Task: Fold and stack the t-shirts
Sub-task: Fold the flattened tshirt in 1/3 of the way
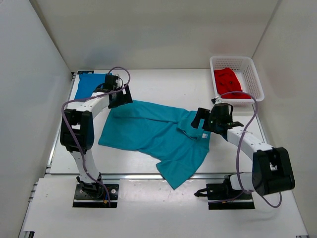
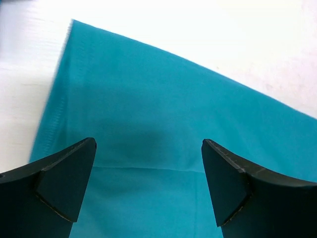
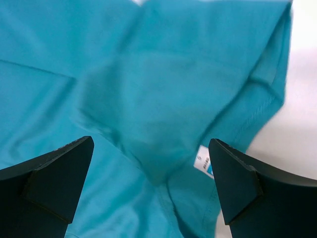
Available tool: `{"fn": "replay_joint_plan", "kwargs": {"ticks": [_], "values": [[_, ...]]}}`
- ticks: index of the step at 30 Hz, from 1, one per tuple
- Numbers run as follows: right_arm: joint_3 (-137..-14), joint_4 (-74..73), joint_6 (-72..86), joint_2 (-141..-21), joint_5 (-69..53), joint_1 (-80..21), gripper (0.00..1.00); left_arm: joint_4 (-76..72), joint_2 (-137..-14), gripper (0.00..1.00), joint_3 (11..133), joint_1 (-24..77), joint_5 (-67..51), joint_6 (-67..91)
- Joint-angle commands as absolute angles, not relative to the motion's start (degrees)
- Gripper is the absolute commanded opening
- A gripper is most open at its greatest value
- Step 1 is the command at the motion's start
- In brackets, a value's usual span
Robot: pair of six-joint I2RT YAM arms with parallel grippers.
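A teal collared t-shirt [image 1: 153,136] lies spread across the middle of the table, one part hanging over the near edge. My left gripper [image 1: 120,95] hovers open above its far left hem; the left wrist view shows the teal cloth [image 2: 163,109] between the spread fingers [image 2: 64,178], untouched. Over the collar at the shirt's right side my right gripper [image 1: 202,119] stands open, with the collar and its white label [image 3: 204,164] below the fingers [image 3: 235,183]. A folded royal blue t-shirt [image 1: 89,84] lies at the far left. A red t-shirt [image 1: 229,82] sits in the basket.
The white mesh basket [image 1: 237,63] stands at the far right corner. White walls enclose the table on three sides. Bare table surface [image 1: 168,87] lies behind the teal shirt.
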State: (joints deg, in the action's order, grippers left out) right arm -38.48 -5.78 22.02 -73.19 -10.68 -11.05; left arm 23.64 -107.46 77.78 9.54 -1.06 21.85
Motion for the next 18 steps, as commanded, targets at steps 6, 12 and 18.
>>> {"fn": "replay_joint_plan", "kwargs": {"ticks": [6,12,18], "values": [[-43.0,-13.3,26.4,-85.3,-4.3,-13.1,0.99,22.9,-110.6,0.99,75.5,10.6,-3.3,22.8],[-53.1,-19.5,24.4,-94.5,2.6,-9.4,0.99,22.6,-111.4,0.99,72.9,10.9,-3.4,23.4],[-65.9,-20.8,20.7,-105.4,0.9,-7.6,1.00,24.6,-113.0,0.98,74.9,9.7,-5.1,23.6]]}}
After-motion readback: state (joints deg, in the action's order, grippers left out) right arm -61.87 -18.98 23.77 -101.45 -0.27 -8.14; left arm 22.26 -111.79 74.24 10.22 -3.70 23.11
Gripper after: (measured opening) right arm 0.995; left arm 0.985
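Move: The right hand hovers some 6 cm over the teal t-shirt's folded flap at its right end, with the white tag about 4 cm back and 3 cm to the right of that hand, and the white basket roughly 19 cm ahead and 14 cm right. From the left hand, also about 6 cm up, the t-shirt's far left corner lies some 5 cm left and 2 cm ahead; the folded blue t-shirt is about 5 cm ahead and 11 cm left. The right hand sinks about 6 cm onto the shirt's right end, easing back slightly and tipping some 15 degrees downward, then stays low and drags the cloth forward about 8 cm and nearly 4 cm to the right, turning clockwise as it goes. Meanwhile the left hand comes down about 5 cm and a couple back, a little to the right, to set its spread fingertips on the cloth just in from the far left corner and stay there; both grippers remain wide open, pinching nothing. ##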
